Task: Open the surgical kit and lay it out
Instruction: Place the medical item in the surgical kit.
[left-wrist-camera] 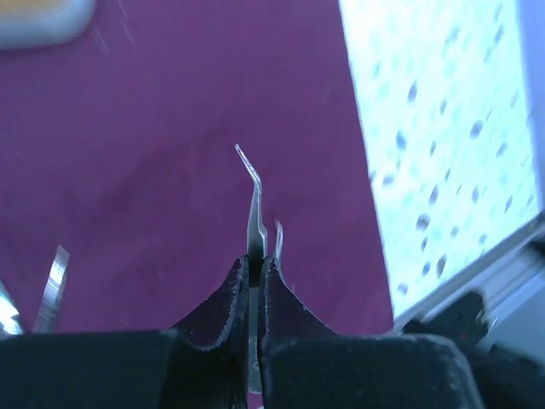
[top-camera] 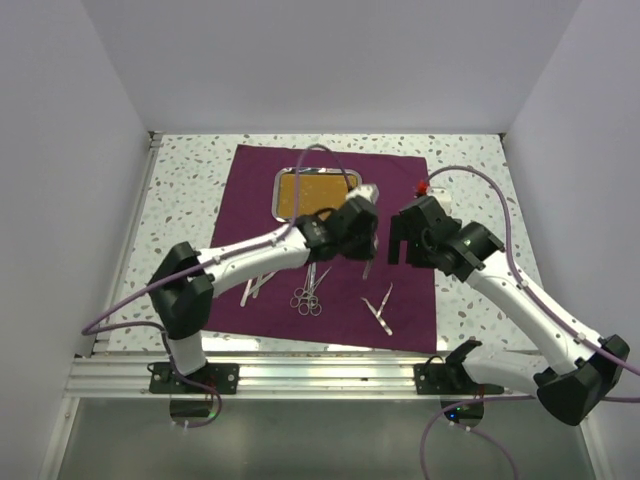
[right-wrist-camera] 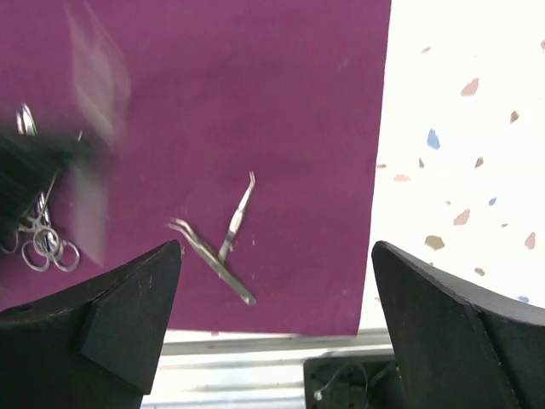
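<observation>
The surgical kit's maroon cloth [top-camera: 250,190] lies spread flat on the table. A small steel tray [top-camera: 278,192] with an amber inside sits at the cloth's far middle. My left gripper [top-camera: 365,245] hovers over the cloth's centre, shut on bent-tip tweezers [left-wrist-camera: 254,204] that stick out past its fingertips [left-wrist-camera: 277,281]. Ring-handled scissors and forceps [top-camera: 308,295] lie on the near part of the cloth. Two crossed tweezers [right-wrist-camera: 217,251] rest near its front right corner. To the right of the left gripper, my right gripper [top-camera: 402,243] hangs open and empty above the cloth.
The speckled tabletop [top-camera: 470,170] shows around the cloth. An aluminium rail [top-camera: 300,375] runs along the near edge with both arm bases on it. White walls close in the left, right and back. Purple cables loop over the tray and the right arm.
</observation>
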Available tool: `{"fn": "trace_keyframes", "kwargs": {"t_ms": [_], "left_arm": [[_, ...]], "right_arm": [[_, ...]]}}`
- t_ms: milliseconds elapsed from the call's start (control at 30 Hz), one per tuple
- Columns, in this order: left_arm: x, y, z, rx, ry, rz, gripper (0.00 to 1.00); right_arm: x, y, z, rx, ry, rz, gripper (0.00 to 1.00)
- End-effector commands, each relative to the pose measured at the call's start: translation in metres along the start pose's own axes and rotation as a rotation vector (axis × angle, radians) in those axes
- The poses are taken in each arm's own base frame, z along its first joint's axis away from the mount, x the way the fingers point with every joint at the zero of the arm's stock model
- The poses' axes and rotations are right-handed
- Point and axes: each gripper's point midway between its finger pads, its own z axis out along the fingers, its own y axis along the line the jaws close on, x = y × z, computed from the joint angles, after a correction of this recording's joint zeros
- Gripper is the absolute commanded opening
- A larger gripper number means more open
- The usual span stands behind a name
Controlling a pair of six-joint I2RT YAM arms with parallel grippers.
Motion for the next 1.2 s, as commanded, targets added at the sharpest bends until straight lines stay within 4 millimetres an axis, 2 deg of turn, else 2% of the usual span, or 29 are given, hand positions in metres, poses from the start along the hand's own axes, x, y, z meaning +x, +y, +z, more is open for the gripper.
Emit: {"fn": "trace_keyframes", "kwargs": {"t_ms": [0, 67, 133, 333, 367, 400, 433, 500, 533, 567, 633, 667, 733, 767, 833, 867, 933, 967, 1000, 1033, 1067, 1133, 1167], "left_arm": [[0.068, 0.001, 0.002, -0.041, 0.102, -0.038, 0.0], [0.09, -0.002, 0.002, -0.043, 0.14, -0.041, 0.0], [0.102, 0.002, 0.002, -0.082, 0.155, -0.038, 0.0], [0.129, -0.013, 0.01, -0.065, 0.206, -0.028, 0.0], [0.129, -0.019, 0.012, -0.048, 0.216, -0.025, 0.04], [0.139, -0.02, 0.018, -0.044, 0.253, -0.019, 0.14], [0.143, -0.022, 0.02, -0.041, 0.27, -0.013, 0.36], [0.149, -0.031, 0.024, -0.015, 0.297, 0.01, 0.5], [0.15, -0.032, 0.025, -0.015, 0.302, 0.019, 0.61], [0.148, -0.039, 0.024, -0.001, 0.298, 0.035, 0.67], [0.147, -0.039, 0.024, -0.012, 0.302, 0.051, 0.73], [0.142, -0.044, 0.022, -0.004, 0.292, 0.06, 0.73], [0.136, -0.04, 0.018, -0.035, 0.282, 0.074, 0.74], [0.124, -0.046, 0.013, -0.03, 0.258, 0.083, 0.74], [0.109, -0.037, 0.004, -0.099, 0.222, 0.111, 0.74], [0.089, -0.046, -0.008, -0.086, 0.173, 0.117, 0.74], [0.065, -0.037, -0.023, -0.143, 0.104, 0.149, 0.77], [0.044, -0.04, -0.041, -0.134, 0.052, 0.145, 0.78], [0.032, -0.029, -0.05, -0.18, 0.013, 0.156, 0.84], [0.012, -0.024, -0.069, -0.182, -0.036, 0.156, 0.89], [0.0, -0.015, -0.08, -0.211, -0.078, 0.168, 0.97], [-0.019, 0.002, -0.1, -0.251, -0.133, 0.226, 1.0], [-0.038, 0.01, -0.121, -0.259, -0.19, 0.225, 1.0]], "right_arm": [[-0.046, 0.002, -0.004, 0.032, -0.144, -0.009, 0.99], [-0.055, 0.004, -0.001, 0.044, -0.153, -0.037, 0.98], [-0.061, 0.004, 0.003, 0.061, -0.162, -0.036, 0.98], [-0.056, 0.009, 0.01, 0.04, -0.123, -0.021, 0.98], [-0.054, 0.009, 0.011, 0.039, -0.119, -0.019, 0.99], [-0.05, 0.006, 0.011, 0.043, -0.117, -0.017, 0.98], [-0.049, 0.004, 0.01, 0.048, -0.118, -0.016, 0.98], [-0.041, -0.002, 0.011, 0.059, -0.11, -0.014, 0.98], [-0.041, -0.005, 0.008, 0.062, -0.122, -0.007, 0.99], [-0.04, -0.008, 0.007, 0.066, -0.123, 0.0, 0.98], [-0.036, -0.014, 0.003, 0.07, -0.13, 0.013, 0.98], [-0.034, -0.016, 0.002, 0.073, -0.131, 0.018, 0.98], [-0.032, -0.02, -0.002, 0.071, -0.138, 0.027, 0.98], [-0.03, -0.019, -0.003, 0.062, -0.133, 0.035, 0.98], [-0.027, -0.016, -0.005, 0.031, -0.133, 0.052, 0.98], [-0.027, -0.007, -0.009, -0.031, -0.136, 0.069, 0.98], [-0.02, 0.008, -0.01, -0.128, -0.118, 0.074, 0.98], [-0.02, 0.016, -0.016, -0.196, -0.132, 0.081, 0.98], [-0.013, 0.036, -0.018, -0.315, -0.11, 0.083, 0.98], [-0.011, 0.043, -0.021, -0.366, -0.111, 0.094, 0.99], [-0.008, 0.051, -0.026, -0.434, -0.117, 0.106, 0.98], [-0.009, 0.055, -0.033, -0.48, -0.139, 0.147, 0.98], [-0.013, 0.055, -0.037, -0.494, -0.163, 0.161, 0.98]]}}
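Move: My left hand holds the medical item, a pair of bent-tip tweezers. The bare cloth where it goes lies about 11 cm back, 4 cm to the right and some 15 cm below. Beside that spot lie the curved-tip tool, roughly 8 cm back and 2 cm right of my left hand, and the slanting tool, 13 cm straight back; the scissors are 15 cm left and 5 cm back. From my empty right hand, the spot is about 4 cm back, 3 cm left and 16 cm below. I draw my left hand back about 10 cm while sinking to the cloth just right of the two small tools, pause, then ease a little lower and rightward as the fingers open and let go of the tweezers. Then it rises some 10 cm, drifting forward and left, fingers wide. My open right hand goes a few centimetres forward and back, then swings left and up, rolling about 20 degrees, towards the left gripper. ##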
